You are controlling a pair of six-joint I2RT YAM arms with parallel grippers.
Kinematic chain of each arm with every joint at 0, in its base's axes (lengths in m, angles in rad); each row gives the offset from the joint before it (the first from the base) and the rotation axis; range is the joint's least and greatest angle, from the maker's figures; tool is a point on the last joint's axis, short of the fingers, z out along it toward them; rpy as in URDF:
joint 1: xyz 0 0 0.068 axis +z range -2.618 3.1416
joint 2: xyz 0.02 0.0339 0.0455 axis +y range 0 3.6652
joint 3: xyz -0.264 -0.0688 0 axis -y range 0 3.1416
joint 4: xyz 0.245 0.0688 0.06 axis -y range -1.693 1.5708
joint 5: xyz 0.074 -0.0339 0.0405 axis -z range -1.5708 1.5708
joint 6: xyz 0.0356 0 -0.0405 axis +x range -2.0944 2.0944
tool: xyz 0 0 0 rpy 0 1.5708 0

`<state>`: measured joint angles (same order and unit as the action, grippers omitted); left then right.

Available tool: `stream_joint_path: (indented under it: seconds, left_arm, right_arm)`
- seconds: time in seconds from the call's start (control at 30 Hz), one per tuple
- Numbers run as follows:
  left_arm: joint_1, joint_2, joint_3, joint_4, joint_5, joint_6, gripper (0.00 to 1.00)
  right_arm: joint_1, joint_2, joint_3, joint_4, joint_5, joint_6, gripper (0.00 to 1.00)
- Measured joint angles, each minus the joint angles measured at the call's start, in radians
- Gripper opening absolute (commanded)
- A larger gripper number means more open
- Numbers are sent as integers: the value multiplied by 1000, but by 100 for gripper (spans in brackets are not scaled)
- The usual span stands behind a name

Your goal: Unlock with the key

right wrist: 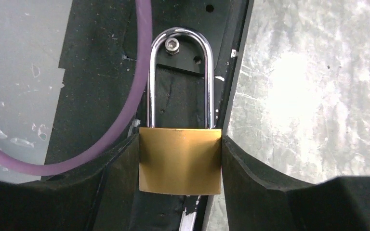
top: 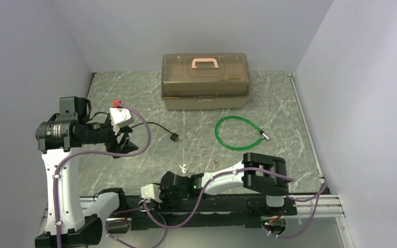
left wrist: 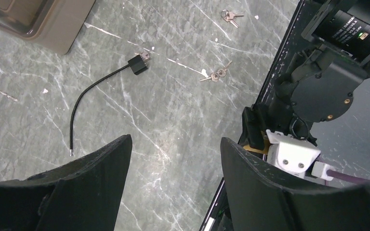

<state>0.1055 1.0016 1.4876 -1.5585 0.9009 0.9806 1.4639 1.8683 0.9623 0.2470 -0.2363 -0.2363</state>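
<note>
A brass padlock point(right wrist: 179, 161) with a chrome shackle point(right wrist: 179, 72) sits over the black base rail at the table's near edge. My right gripper point(right wrist: 179, 139) is shut on the padlock body, with a finger pressed against each side. In the top view this gripper point(top: 152, 194) reaches left along the rail. Two small bunches of keys point(left wrist: 217, 74) point(left wrist: 231, 16) lie loose on the marble, seen from above as keys point(top: 182, 168) and keys point(top: 216, 164). My left gripper point(left wrist: 176, 142) hangs open above the table with nothing between its fingers point(top: 124, 144).
A black cable lock point(left wrist: 138, 63) with its thin cable lies left of the keys, also in the top view point(top: 174, 137). A green cable loop point(top: 235, 133) lies at centre right. A brown toolbox point(top: 205, 80) stands at the back. A purple hose point(right wrist: 125, 110) curves beside the padlock.
</note>
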Motion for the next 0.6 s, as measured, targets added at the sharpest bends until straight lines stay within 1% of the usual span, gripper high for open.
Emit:
stream_joint_path:
  seconds: [0.17, 0.23, 0.43, 0.5, 0.6]
  left_arm:
    - [0, 4, 2, 0, 17, 0, 73]
    - [0, 4, 2, 0, 26, 0, 73]
    - [0, 3, -4, 2, 44, 13, 73]
    - [0, -11, -38, 4, 48, 39, 75]
    - [-2, -48, -118, 3, 47, 106, 78]
  right_arm:
    - [-3, -55, -53, 33, 52, -3, 42]
    - [-41, -68, -62, 31, 58, 3, 42]
    - [-229, -65, -59, 47, 58, 59, 41]
    - [-270, -51, -47, 53, 55, 79, 41]
    - [-294, -23, -29, 63, 27, 122, 40]
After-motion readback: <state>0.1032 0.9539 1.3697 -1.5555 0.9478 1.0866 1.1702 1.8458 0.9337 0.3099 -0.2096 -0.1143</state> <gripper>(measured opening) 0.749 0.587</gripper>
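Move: The right hand, already gripping the brass padlock over the black rail, takes it to bare table about 13 cm ahead and 2 cm to its right. The nearest key pair lies some 14 cm ahead and 12 cm right, a second bunch about 17 cm ahead and 25 cm right, the black lock roughly 27 cm ahead and 8 cm right, all about 3 cm lower. From the left hand the bare spot is level, about 6 cm right and 31 cm below. The right hand, keeping the padlock's brass body pinched between its fingers, lifts it barely a centimetre and then sweeps it quickly forward, about 13 cm and slightly right, off the black rail and in over the marble beside the key pair, slowing at the end while the wrist turns some 20 degrees clockwise. The left hand, open and empty, hangs high over the table and only near the end sinks about 2 cm. ##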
